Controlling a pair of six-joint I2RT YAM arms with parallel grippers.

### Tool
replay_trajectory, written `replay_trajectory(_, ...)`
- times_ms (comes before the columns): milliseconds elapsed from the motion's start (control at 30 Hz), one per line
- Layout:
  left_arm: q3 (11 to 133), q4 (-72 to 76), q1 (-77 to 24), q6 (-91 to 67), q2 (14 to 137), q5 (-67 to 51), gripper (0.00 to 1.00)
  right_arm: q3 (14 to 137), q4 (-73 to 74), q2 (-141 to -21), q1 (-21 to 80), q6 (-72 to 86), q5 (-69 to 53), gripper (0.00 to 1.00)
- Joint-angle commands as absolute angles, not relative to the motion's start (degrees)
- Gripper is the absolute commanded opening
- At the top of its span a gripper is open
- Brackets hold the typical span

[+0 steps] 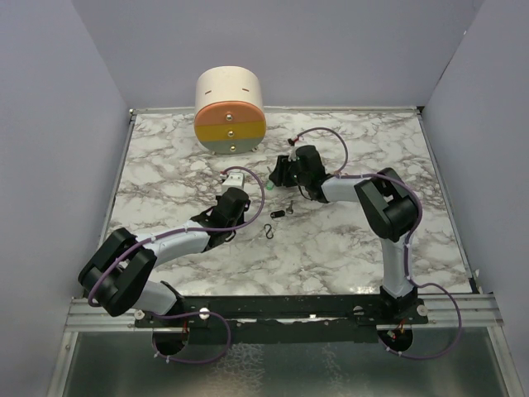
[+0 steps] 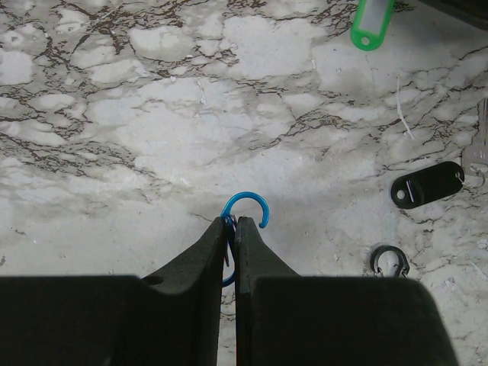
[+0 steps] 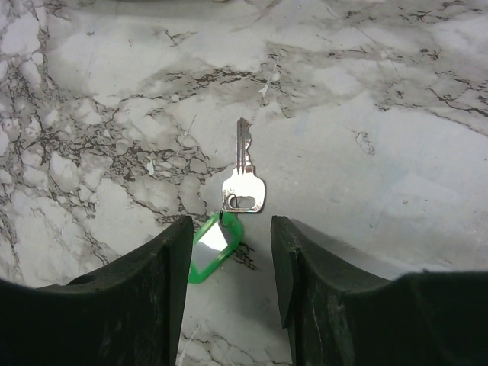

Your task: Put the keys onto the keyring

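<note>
A silver key (image 3: 244, 183) with a green plastic tag (image 3: 216, 248) lies flat on the marble table (image 3: 381, 152). My right gripper (image 3: 231, 223) is open just above it, the tag by the left finger and the key head between the fingertips. My left gripper (image 2: 232, 221) is shut on a blue carabiner clip (image 2: 248, 204), whose hook sticks out past the fingertips. In the top view the left gripper (image 1: 235, 180) and right gripper (image 1: 279, 172) are close together mid-table, the green tag (image 1: 270, 188) between them. The tag also shows in the left wrist view (image 2: 371, 23).
A second key (image 2: 476, 152) on a black tag (image 2: 427, 184) and a small black carabiner (image 2: 390, 261) lie right of the left gripper. A round cream box with an orange, yellow and grey drawer front (image 1: 229, 126) stands at the back. Grey walls close off both sides.
</note>
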State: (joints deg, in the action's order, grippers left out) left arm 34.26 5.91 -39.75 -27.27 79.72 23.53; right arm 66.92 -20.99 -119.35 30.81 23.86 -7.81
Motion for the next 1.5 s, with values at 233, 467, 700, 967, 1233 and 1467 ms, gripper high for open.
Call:
replay_trajectory(233,34.0,7.4,-39.5,-26.9,79.4,22.8,0.00,69.9,-17.3,-122.2,31.2,23.3,-6.9,0.36)
replay_trajectory(467,33.9,7.4,-39.5,-26.9,79.5,22.8,0.00,70.6,-17.0,-122.6,31.2,23.3,-6.8,0.33)
replay_trajectory(700,33.8,7.4,-39.4,-26.9,79.6,22.8,0.00,70.7,-17.1,-122.7,31.2,23.5,-6.5,0.29)
replay_trajectory(967,33.9,7.4,-39.4,-26.9,79.5,22.8,0.00,70.6,-17.1,-122.9,31.2,24.1,-6.0,0.24)
replay_trajectory(1233,33.9,7.3,-39.4,-26.9,79.5,22.9,0.00,70.7,-17.0,-122.9,31.2,24.1,-5.8,0.19)
replay_trajectory(1467,33.8,7.2,-39.4,-26.9,79.4,22.9,0.00,70.5,-17.5,-122.9,31.2,24.4,-5.5,0.01)
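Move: The green-tagged key lies almost at the right hand: the green tag's middle is about 2 cm back and 1 cm below the fingertips, the key's middle about 3 cm ahead and 2 cm left. The black tag lies some 9 cm back and 1 cm right of that hand, its key about 7 cm back and 4 cm right. From the left hand, the green tag is roughly 11 cm ahead, 11 cm right and 4 cm lower. The green-tagged key is caught at its ring end, where tag and key meet: the right hand sinks barely 1 cm and eases forward about half a centimetre, while its half-open fingers close, with a pause and then a last quick squeeze, until practically shut on the thin ring beside the key's head. The wrist hardly turns. ##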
